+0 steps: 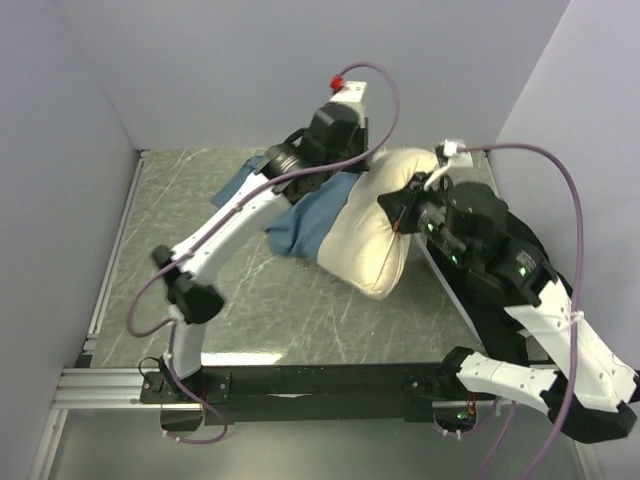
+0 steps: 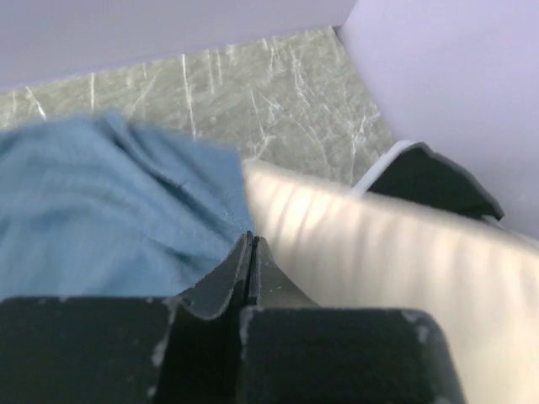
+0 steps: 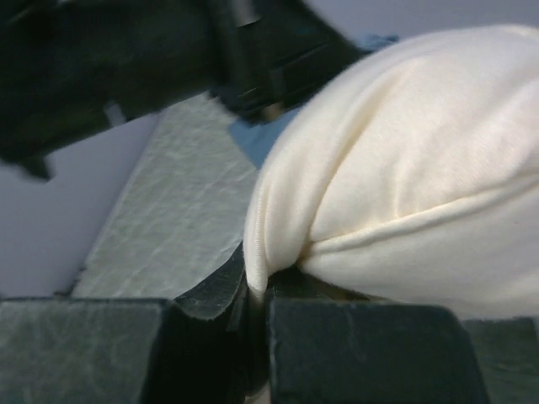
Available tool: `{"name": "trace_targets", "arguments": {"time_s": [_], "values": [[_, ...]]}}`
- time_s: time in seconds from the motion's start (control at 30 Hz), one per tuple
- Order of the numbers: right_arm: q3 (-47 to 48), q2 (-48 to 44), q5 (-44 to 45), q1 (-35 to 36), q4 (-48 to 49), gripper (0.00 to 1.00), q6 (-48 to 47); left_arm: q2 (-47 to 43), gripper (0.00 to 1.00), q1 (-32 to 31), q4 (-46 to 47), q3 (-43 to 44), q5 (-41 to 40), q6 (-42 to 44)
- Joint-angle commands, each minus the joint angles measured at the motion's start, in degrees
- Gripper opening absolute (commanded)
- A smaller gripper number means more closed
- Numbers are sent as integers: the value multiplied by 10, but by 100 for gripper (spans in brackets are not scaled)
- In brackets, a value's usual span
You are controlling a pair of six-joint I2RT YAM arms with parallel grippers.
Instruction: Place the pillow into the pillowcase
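Note:
The cream pillow [image 1: 370, 245] lies plump at the table's centre right. At its far left end the blue pillowcase [image 1: 300, 225] is bunched against it. My left gripper [image 1: 352, 170] hangs over that meeting point. In the left wrist view, the left gripper [image 2: 250, 240] is shut and the pillowcase [image 2: 101, 210] edge runs down into its tips, with the pillow [image 2: 396, 269] just to the right. My right gripper [image 1: 398, 212] is at the pillow's right end. In the right wrist view, the right gripper [image 3: 261, 282] is shut on a seam fold of the pillow [image 3: 404, 185].
A black fabric bundle [image 1: 490, 300] lies under the right arm by the right wall. Lavender walls close in the back and both sides. A metal rail [image 1: 115, 260] runs along the table's left edge. The left arm [image 3: 168, 59] looms dark just beyond the pillow.

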Motion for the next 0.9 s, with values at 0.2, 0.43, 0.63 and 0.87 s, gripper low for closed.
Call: {"name": "trace_targets", "arguments": {"time_s": [0.2, 0.43, 0.63, 0.87], "values": [[26, 164, 59, 192, 99, 0, -84, -523, 1, 96, 262, -745, -52, -291], [-218, 287, 83, 336, 232, 0, 46, -748, 29, 97, 199, -1034, -104, -440], [-332, 272, 105, 354, 257, 31, 113, -830, 68, 97, 117, -988, -181, -425], [-383, 158, 89, 374, 234, 82, 137, -694, 72, 97, 107, -890, -215, -321]]}}
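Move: Both hands hold the pillow and pillowcase aloft. The bare table spot for the pillow lies about 37 cm below the right hand, 17 to its left and 5 ahead; the pillowcase hangs some 18 cm left, 2 ahead and 18 below, and the black bin stands roughly 29 cm right, 5 ahead and 33 below. From the left hand, that spot is some 35 cm below, 10 back and 13 left. Both hands swing the pillow about 30 cm down, left and back onto the table, releasing it; the left rises. ##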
